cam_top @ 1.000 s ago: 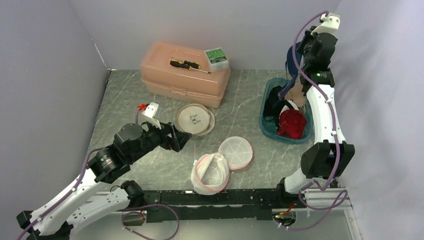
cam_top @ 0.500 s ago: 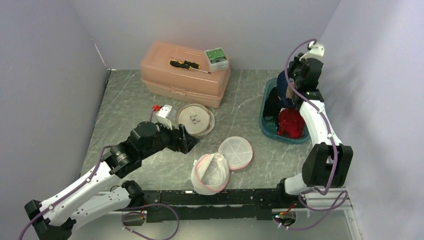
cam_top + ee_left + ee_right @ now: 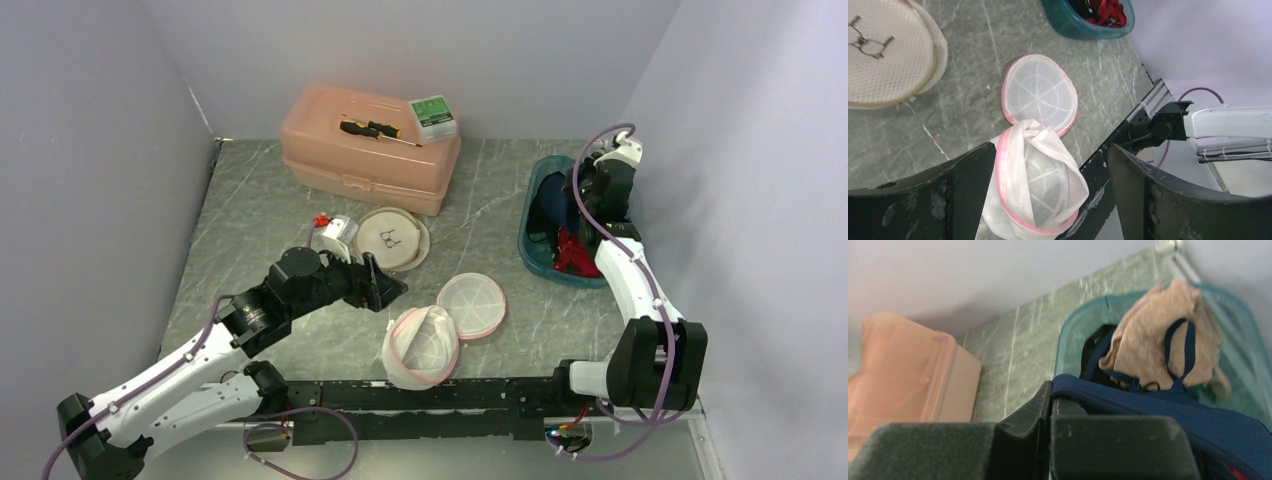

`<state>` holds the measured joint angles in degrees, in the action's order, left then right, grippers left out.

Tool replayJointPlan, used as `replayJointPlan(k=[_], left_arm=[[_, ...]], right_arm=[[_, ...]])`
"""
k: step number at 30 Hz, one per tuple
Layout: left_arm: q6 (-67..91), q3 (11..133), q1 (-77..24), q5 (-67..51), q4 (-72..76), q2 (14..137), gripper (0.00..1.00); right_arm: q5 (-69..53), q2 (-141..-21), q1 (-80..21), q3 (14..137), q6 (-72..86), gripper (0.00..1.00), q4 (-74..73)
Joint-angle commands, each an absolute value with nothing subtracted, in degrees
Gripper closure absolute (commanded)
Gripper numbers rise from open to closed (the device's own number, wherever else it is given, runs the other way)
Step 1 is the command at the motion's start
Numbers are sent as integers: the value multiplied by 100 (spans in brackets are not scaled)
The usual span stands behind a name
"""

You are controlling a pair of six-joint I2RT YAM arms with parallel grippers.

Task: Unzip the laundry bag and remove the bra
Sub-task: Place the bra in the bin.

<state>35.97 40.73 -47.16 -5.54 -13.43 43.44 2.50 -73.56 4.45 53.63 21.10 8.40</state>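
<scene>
The white mesh laundry bag point(image 3: 422, 347) with pink zip trim lies unzipped and crumpled near the front edge, its round lid point(image 3: 471, 303) flopped open beside it. My left gripper point(image 3: 390, 290) hovers open just left of and above it. In the left wrist view the bag point(image 3: 1035, 190) shows between the wide-apart fingers point(image 3: 968, 185). My right gripper point(image 3: 580, 195) is low over the teal basin point(image 3: 530, 250), shut on the navy bra point(image 3: 1158, 410). The bra's navy cup point(image 3: 1158, 340) droops into the basin point(image 3: 1073, 335).
A pink toolbox point(image 3: 370, 150) at the back carries a screwdriver point(image 3: 375, 129) and a small green box point(image 3: 433, 113). A round beige mesh pouch point(image 3: 390, 238) lies in front of it. Red clothing point(image 3: 572, 255) sits in the basin. Walls close in on both sides.
The right arm has come down, lowering the bra from high above into the basin. The left arm has reached right and forward, toward the laundry bag.
</scene>
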Motion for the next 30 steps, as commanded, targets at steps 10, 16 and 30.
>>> replayJointPlan(k=[10, 16, 30], left_arm=[[4301, 3524, -4703, -1081, -717, 4319, 14], [4376, 3389, -4704, -1029, -719, 4231, 15], [4257, 3585, -4702, -1106, -787, 4456, 15]], right_arm=[[537, -7280, 468, 4141, 3367, 100, 330], [683, -6960, 509, 3811, 3503, 86, 257], [1027, -5710, 382, 4756, 3765, 28, -1722]])
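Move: Below the right hand, which already pinches the navy bra, lies the teal bin: its middle is about 6 cm back, neither left nor right, and some 19 cm down. Inside it, the beige bra sits roughly 4 cm ahead of the hand and 1 cm right, the red bra about 12 cm back and 2 cm right, both some 17 cm down. From the left hand the bin is about 20 cm ahead, 39 cm right and 19 cm down. Sinking about 13 cm into the bin while drawing back some 6 cm, the right hand brings down the navy bra with the fingers tipping down and the hand's left side rolling up. It then opens its fingers wide to let go, while rising about 5 cm and backing off a little more towards its base. The empty, open left hand sinks about 4 cm over the table. ##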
